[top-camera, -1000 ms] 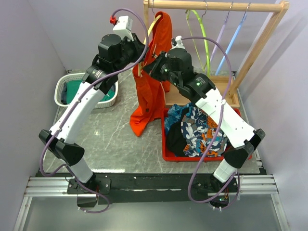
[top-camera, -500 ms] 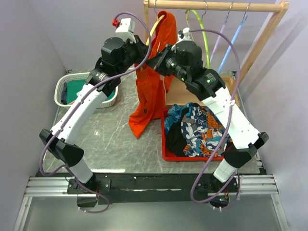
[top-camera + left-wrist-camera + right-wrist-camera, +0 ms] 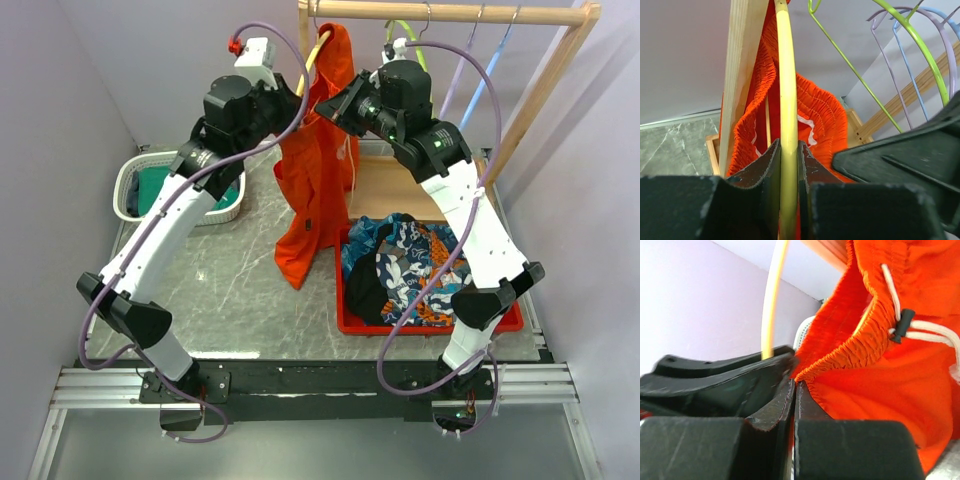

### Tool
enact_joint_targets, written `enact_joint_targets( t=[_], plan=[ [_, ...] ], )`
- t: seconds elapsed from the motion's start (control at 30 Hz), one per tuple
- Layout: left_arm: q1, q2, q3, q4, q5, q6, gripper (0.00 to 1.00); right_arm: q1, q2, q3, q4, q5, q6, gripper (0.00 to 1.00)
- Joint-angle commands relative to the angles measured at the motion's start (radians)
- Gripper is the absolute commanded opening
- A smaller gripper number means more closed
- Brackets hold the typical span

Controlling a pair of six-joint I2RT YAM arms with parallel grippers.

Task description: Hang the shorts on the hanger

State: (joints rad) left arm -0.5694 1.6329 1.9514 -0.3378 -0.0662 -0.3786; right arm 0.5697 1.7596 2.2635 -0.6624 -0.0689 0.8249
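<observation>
The orange shorts (image 3: 318, 170) hang from the rail's left end, draped over the yellow hanger (image 3: 312, 62), one leg reaching down to the table. My left gripper (image 3: 290, 105) is shut on the hanger's yellow arm (image 3: 787, 100), which runs up between its fingers, with gathered waistband (image 3: 820, 115) behind it. My right gripper (image 3: 325, 108) is shut on the elastic waistband edge (image 3: 840, 357) just beside the left gripper. The shorts' orange cloth (image 3: 900, 390) and white drawstring (image 3: 920, 332) fill the right wrist view; the hanger (image 3: 771, 300) rises at the left.
A wooden rack (image 3: 450, 12) carries a lime green hanger (image 3: 420, 60), a lilac one (image 3: 455, 75) and a blue one (image 3: 490, 70). A red tray (image 3: 350, 320) holds patterned garments (image 3: 410, 270). A white basket (image 3: 130, 185) with green cloth stands at the left.
My right gripper has risen toward the rail, carrying the waistband up along the hanger. The shorts hang about as high as before. The left gripper has kept its hold and barely moved.
</observation>
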Motion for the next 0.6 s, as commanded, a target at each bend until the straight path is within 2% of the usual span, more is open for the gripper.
enact_joint_targets(
  t=[0.0, 0.1, 0.13, 0.2, 0.23, 0.33, 0.43, 0.57],
  plan=[
    [0.012, -0.031, 0.098, -0.252, 0.059, -0.008, 0.12, -0.004, -0.005, -0.024, 0.087, 0.004, -0.021, 0.00],
    [0.017, -0.022, 0.159, -0.294, 0.088, -0.017, 0.19, -0.007, -0.012, -0.048, 0.103, 0.033, -0.041, 0.00],
    [0.017, -0.025, 0.168, -0.299, 0.091, -0.019, 0.28, -0.007, -0.014, -0.050, 0.107, 0.035, -0.046, 0.00],
    [0.017, -0.028, 0.179, -0.297, 0.089, -0.020, 0.33, -0.005, -0.015, -0.050, 0.109, 0.032, -0.047, 0.00],
    [0.019, -0.039, 0.176, -0.285, 0.089, -0.019, 0.42, -0.007, -0.015, -0.050, 0.109, 0.027, -0.046, 0.00],
    [0.020, -0.042, 0.185, -0.273, 0.100, -0.011, 0.45, -0.007, -0.015, -0.051, 0.115, 0.026, -0.046, 0.00],
    [0.020, -0.033, 0.222, -0.293, 0.089, -0.013, 0.60, -0.008, -0.011, -0.036, 0.115, 0.030, -0.047, 0.00],
    [0.022, -0.077, 0.187, -0.271, 0.069, -0.023, 0.63, -0.016, 0.012, 0.007, 0.110, 0.023, -0.052, 0.00]
  ],
)
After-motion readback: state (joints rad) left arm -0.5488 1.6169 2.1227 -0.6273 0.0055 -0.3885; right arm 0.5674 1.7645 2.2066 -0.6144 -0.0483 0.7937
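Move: The left fingers still grip the yellow hanger's arm, with the rack's rail about 10 cm ahead and 13 cm above. The left post stands roughly 9 cm ahead, level sideways; the green hanger is some 10 cm ahead and 20 cm right. The right fingers still pinch the shorts' waistband at their tips, with that gripped part of the yellow hanger about 5 cm to their left. Left fingers open, releasing the yellow hanger, and back off about 4 cm; right keeps pinching the waistband, easing down-forward. ##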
